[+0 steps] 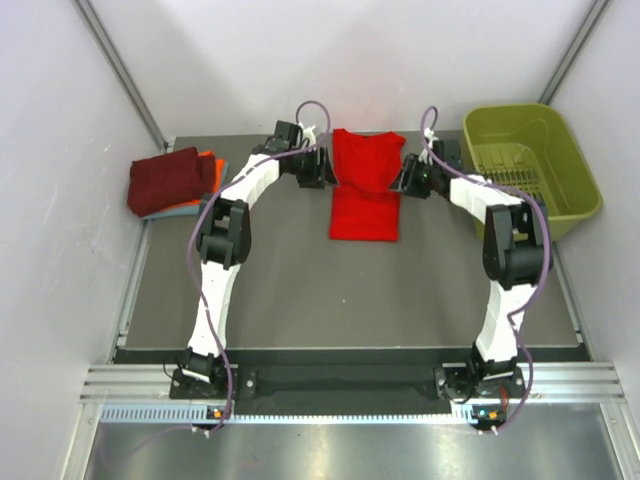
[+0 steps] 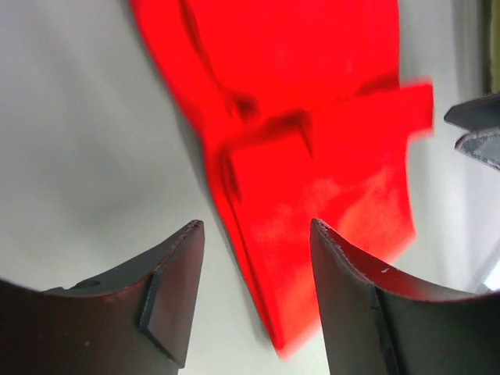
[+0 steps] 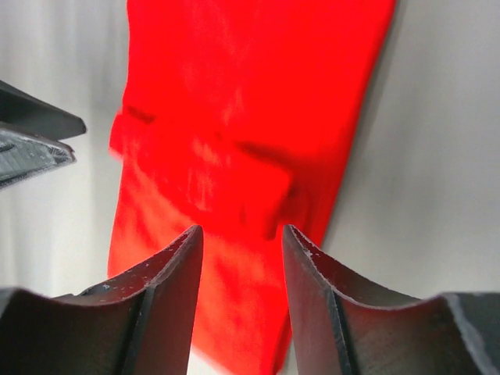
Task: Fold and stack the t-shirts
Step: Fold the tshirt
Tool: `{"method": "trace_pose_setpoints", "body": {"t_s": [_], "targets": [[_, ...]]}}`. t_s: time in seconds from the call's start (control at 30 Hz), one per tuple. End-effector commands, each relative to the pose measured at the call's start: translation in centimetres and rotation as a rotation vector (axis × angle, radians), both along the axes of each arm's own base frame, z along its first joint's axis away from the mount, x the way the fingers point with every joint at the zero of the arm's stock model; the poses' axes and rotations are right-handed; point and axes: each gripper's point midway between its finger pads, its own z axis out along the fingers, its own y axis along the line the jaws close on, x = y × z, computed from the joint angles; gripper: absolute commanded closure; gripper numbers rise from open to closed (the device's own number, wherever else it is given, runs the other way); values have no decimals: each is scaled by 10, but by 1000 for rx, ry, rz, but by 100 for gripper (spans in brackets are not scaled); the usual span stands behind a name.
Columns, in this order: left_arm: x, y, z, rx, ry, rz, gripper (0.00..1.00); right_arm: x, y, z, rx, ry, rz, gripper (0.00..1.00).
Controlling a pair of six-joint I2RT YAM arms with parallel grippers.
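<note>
A bright red t-shirt (image 1: 365, 190) lies flat at the back middle of the table, its sleeves folded inward into a narrow strip. My left gripper (image 1: 322, 170) is at its left edge and my right gripper (image 1: 408, 178) at its right edge, both near the sleeve folds. In the left wrist view the left gripper (image 2: 256, 234) is open, with the shirt's edge (image 2: 312, 156) lying below the gap. In the right wrist view the right gripper (image 3: 238, 238) is open over the red cloth (image 3: 250, 117). Neither holds anything. Folded t-shirts (image 1: 172, 180) are stacked at the back left, dark maroon on top of orange and grey-blue.
An olive-green plastic basket (image 1: 530, 165) stands at the back right corner, close to the right arm. White walls close in on both sides. The dark table (image 1: 350, 300) stretches toward the arm bases at the near edge.
</note>
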Motion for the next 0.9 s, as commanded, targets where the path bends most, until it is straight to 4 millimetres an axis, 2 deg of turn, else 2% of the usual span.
{"method": "trace_pose_setpoints", "body": {"t_s": [0.0, 0.1, 0.13, 0.17, 0.23, 0.27, 0.37, 0.57, 0.87], "targets": [[-25, 15, 68, -61, -7, 15, 39, -20, -5, 48, 77, -77, 26, 54], [-54, 18, 53, -100, 127, 17, 40, -47, 2, 40, 142, -18, 55, 54], [-66, 19, 41, -103, 188, 23, 39, -55, 3, 41, 154, -9, 58, 53], [-73, 19, 39, -111, 210, 22, 39, -68, 4, 28, 168, 37, 61, 53], [-88, 19, 26, -126, 288, 24, 39, -80, 4, 23, 185, 72, 56, 53], [-91, 18, 23, -130, 303, 27, 39, -91, 5, 13, 196, 103, 66, 53], [-101, 16, 8, -157, 373, 39, 39, -105, 4, 0, 207, 153, 58, 53], [-107, 2, -15, -193, 459, 34, 38, -110, -5, -21, 210, 214, 25, 52], [-121, -8, -33, -196, 531, 26, 38, -112, -8, -42, 207, 273, 2, 52]]}}
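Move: The left hand's next grip is the shirt's near left corner, about 15 cm back, 2 cm right and 6 cm below it; the near right corner lies 15 cm back and some 20 cm right of that hand. From the right hand, the near right corner is about 14 cm back, 3 cm left and 7 cm down. The folded shirt's middle lies level with both hands, some 12 cm right of the left one and 11 cm left of the right one. Both hands, already open and free of the cloth, travel together about 12 cm back towards the base along the shirt's two sides, the left first rising a little before both sink some 3 to 5 cm towards the near hem corners. The left wrist turns about 30 degrees, so that its fingers swing from forward-right to nearly straight right and point more steeply down, while the right wrist tips down by nearly 20 degrees; both grippers stay open, and each ends with a near corner in front of its fingertips, not yet pinched. ##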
